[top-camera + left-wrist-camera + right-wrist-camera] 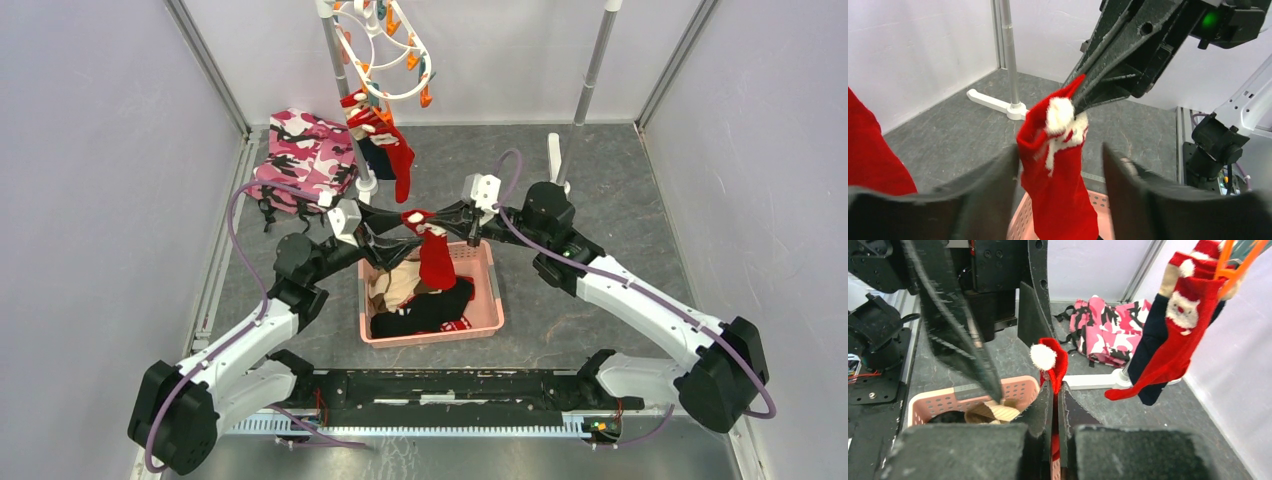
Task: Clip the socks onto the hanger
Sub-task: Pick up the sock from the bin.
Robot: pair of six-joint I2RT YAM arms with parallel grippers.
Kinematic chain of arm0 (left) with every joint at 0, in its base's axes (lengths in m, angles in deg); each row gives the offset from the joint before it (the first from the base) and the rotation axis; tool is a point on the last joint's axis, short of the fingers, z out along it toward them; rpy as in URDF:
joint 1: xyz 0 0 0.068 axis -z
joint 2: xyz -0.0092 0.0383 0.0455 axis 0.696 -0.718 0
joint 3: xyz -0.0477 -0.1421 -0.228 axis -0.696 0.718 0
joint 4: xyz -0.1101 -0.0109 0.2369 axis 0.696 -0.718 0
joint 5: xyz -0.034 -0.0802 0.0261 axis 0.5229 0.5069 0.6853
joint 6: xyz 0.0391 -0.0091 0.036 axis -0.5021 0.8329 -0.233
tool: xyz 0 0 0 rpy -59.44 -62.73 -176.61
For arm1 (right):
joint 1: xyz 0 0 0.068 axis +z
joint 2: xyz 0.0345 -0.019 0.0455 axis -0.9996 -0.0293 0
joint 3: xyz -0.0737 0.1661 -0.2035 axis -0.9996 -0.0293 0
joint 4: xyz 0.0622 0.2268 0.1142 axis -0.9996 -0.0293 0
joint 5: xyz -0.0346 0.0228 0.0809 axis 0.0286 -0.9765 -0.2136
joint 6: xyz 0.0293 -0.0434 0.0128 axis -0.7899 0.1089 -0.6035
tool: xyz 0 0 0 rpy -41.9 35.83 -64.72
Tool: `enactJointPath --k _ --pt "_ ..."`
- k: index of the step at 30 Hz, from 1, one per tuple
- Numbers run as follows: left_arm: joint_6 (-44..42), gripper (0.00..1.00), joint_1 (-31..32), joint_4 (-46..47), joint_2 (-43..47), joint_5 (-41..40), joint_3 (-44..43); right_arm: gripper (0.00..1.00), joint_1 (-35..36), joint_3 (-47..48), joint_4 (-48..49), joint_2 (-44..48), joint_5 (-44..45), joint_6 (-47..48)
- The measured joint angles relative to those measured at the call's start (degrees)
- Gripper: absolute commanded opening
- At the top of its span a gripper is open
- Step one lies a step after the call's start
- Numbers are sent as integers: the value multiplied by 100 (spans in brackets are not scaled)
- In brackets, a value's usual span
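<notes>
A red sock with white trim hangs over the pink basket. My right gripper is shut on its cuff, the red fabric pinched between the pads. My left gripper is open, with one finger on each side of the sock; the sock lies close against the left finger. The white hanger with orange and teal clips hangs from the rack at the back. A red Santa sock and a navy sock hang clipped to it. Black and beige socks lie in the basket.
A pink camouflage cloth lies at the back left beside the rack's left pole. The right pole stands at the back right, with its white foot on the grey floor. Walls close in on both sides.
</notes>
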Motion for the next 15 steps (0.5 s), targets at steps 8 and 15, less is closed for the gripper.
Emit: enactJointPath --k 8,15 --pt "713 83 7 1106 22 -24 472 0 -92 -216 407 188 -31 -35" --pt "1034 80 7 1989 -234 -330 664 0 -92 -267 544 186 -59 -94"
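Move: The sock cuff hangs from the shut right gripper, its middle some 2 cm to the left of that hand's point; from the left gripper it is about 3 cm to the right, 1 cm ahead and 1 cm above. The hanger's nearest clips are roughly 26 cm forward of the left hand, 4 cm left and 8 cm higher. The bin lies under the left hand, about 5 cm right, 1 cm back and 25 cm below. Finish opening the left gripper, already half open around the freed sock cuff, to nearly full width, and tip its fingers up some 10 degrees while easing the hand about 1 cm back towards its base and 1 cm up. Keep the right fingers shut on the sock and raise that hand about 1 cm, edging slightly right. ##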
